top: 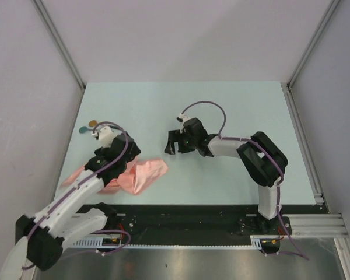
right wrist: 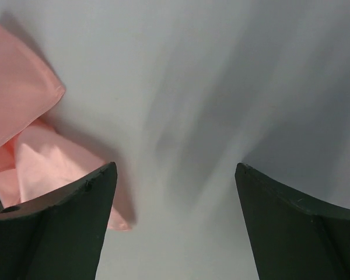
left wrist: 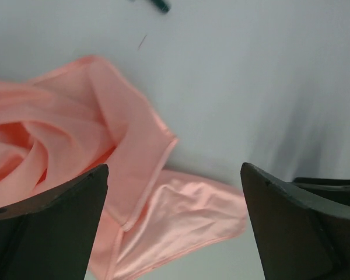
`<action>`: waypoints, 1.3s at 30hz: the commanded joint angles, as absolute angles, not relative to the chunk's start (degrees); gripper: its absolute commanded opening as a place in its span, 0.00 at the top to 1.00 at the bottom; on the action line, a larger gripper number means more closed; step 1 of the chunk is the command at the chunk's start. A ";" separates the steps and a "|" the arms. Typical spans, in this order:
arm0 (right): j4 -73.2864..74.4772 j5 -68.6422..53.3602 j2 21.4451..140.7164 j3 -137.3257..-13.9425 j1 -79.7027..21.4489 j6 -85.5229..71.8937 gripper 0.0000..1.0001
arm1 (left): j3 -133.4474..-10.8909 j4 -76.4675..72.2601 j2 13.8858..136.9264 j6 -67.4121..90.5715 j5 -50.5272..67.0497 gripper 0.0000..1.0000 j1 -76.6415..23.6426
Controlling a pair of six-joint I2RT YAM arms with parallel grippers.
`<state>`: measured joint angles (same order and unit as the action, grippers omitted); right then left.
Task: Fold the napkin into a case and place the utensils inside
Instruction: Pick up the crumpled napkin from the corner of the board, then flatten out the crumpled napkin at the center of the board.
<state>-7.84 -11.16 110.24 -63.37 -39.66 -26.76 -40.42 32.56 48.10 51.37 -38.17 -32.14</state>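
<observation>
The salmon-pink napkin [top: 141,175] lies crumpled on the table near the front left, partly under my left arm. My left gripper [top: 127,165] hovers over it, open; in the left wrist view the napkin's folds [left wrist: 134,169] and a hemmed corner lie between and below the dark fingers [left wrist: 52,227], and my left gripper [left wrist: 174,181] holds nothing. The utensils [top: 88,125], two small spoons, lie at the far left, their bowls and part of a handle showing around the left wrist. My right gripper [top: 175,142] is open above bare table, right of the napkin [right wrist: 23,122], and this gripper [right wrist: 175,181] is empty.
The pale table [top: 233,116] is bounded by grey walls at the back and sides, with a metal rail [top: 303,140] along its right edge. A small dark object [left wrist: 158,5] shows at the top edge of the left wrist view; what it is I cannot tell.
</observation>
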 commanded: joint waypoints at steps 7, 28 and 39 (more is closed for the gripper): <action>-9.74 -22.68 116.99 -65.24 -45.35 -29.35 0.36 | -34.20 35.42 61.70 56.60 -23.64 0.19 -24.88; -6.11 -29.01 80.28 -56.85 -38.50 -28.93 1.00 | -50.44 23.83 37.90 41.31 -13.72 1.00 -23.29; 17.14 -24.43 48.27 -68.55 -39.02 -20.92 1.00 | -63.62 3.70 26.46 36.83 -1.77 1.00 -23.20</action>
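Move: The crumpled napkin's middle lies about 5 cm behind the left hand, 2 cm to its left and 14 cm below. Its right-hand corner is some 8 cm behind the right hand, 4 cm to its left and 2 cm lower. The utensils lie farther out on the board, 15 cm below the left hand: the gold spoon 19 cm ahead and 8 cm left, the teal one 16 ahead and 12 left. Left sinks 12 cm, right sweeps back-left; both pinch the napkin and raise it about 40 cm. ##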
